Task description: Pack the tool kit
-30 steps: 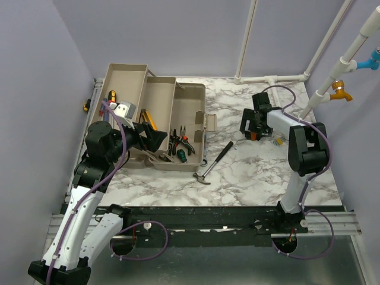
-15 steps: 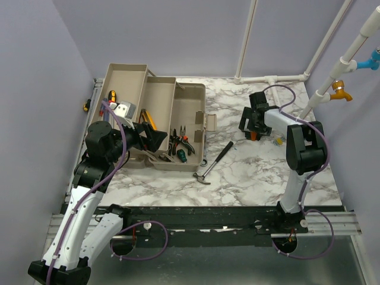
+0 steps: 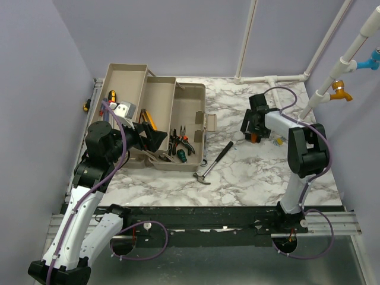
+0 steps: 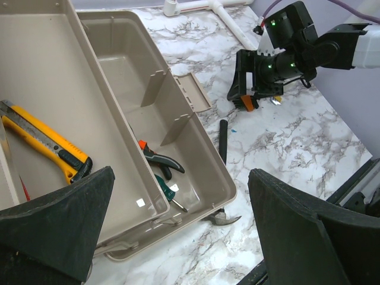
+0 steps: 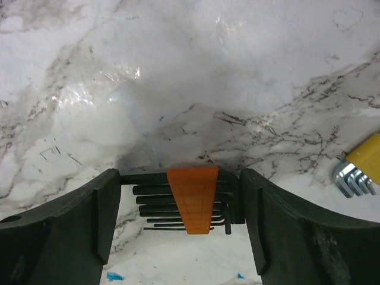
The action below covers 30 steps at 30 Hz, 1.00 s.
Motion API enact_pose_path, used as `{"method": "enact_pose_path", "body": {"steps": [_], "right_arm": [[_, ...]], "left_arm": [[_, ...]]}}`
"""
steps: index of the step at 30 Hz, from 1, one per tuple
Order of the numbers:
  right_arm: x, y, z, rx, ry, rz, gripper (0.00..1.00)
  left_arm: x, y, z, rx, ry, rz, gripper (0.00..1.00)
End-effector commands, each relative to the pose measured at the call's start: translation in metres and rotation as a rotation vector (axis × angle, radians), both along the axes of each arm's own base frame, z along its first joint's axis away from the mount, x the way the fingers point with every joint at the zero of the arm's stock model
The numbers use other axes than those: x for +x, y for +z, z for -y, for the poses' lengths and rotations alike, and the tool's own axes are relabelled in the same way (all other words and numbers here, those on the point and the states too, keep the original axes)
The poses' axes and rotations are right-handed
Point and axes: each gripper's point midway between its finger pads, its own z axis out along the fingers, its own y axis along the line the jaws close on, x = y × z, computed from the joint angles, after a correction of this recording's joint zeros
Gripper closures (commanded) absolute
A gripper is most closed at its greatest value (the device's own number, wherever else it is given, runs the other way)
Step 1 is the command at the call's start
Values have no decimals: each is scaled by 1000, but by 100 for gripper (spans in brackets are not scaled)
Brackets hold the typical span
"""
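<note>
The beige toolbox (image 3: 191, 90) stands open at the left, trays folded out. Red-handled pliers (image 3: 181, 139) and a green screwdriver (image 4: 165, 188) lie in its bottom, and a yellow utility knife (image 4: 45, 142) in a tray. A hammer (image 3: 215, 161) lies on the marble beside the box. My right gripper (image 5: 179, 196) is down on the table with its jaws against both ends of a black hex key set (image 5: 191, 199) in an orange holder, which rests flat. My left gripper (image 4: 178, 225) hangs open over the box's near corner, holding nothing.
A second hex key set (image 5: 360, 168) with a yellow holder lies just right of the right gripper. White pipes (image 3: 270, 79) run along the back edge of the table. More small tools sit in the far left tray (image 3: 119, 107).
The right gripper's jaws have closed in onto the orange hex key set. The right wrist shifted slightly. The left arm and the tools have not moved.
</note>
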Motion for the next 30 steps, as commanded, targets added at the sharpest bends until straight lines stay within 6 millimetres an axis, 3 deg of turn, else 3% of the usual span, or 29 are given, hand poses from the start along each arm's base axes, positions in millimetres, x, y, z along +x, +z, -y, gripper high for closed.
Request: {"method": "enact_pose_path", "body": {"steps": [1, 7, 11, 15, 20, 24, 27, 30], "right_arm": [[-15, 26, -4, 18, 24, 1, 31], [-13, 80, -26, 127, 88, 109, 35], [-13, 128, -65, 233, 192, 205, 36], [-16, 176, -125, 296, 315, 292, 36], [-21, 223, -223, 368, 510, 393, 36], [-21, 243, -302, 451, 694, 463, 36], [-17, 259, -349, 481, 800, 522, 36], [-15, 260, -391, 494, 883, 567, 36]], "left_arm": [[-2, 4, -1, 5, 1, 18, 1], [-2, 4, -1, 5, 3, 19, 2], [-2, 5, -1, 4, 5, 20, 2], [-2, 6, -4, 5, 19, 24, 2], [3, 10, -23, 16, 143, 45, 2], [11, 15, -59, 17, 361, 78, 1], [9, 20, -80, 10, 473, 110, 2], [6, 25, -90, 4, 522, 144, 1]]}}
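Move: The hex key set is already pinched in the right gripper at the table top. The tool box's middle tray lies some 42 cm to this hand's left, about 5 cm farther out and 6 cm higher; on the way are the main bin, roughly 31 cm left and 4 cm out, and the hammer, about 19 cm left and 11 cm nearer. From the left hand the middle tray is about 19 cm ahead, neither left nor right, some 22 cm below. Keep the hex key set pinched, lift it about 25 cm off the table and sweep the right hand some 34 cm left, passing over the bin towards the middle tray. Swing the wrist about 45 degrees counter-clockwise and tip the fingers up on the way. Late on, shift the open left gripper about 6 cm left and slightly up, turning it counter-clockwise. ##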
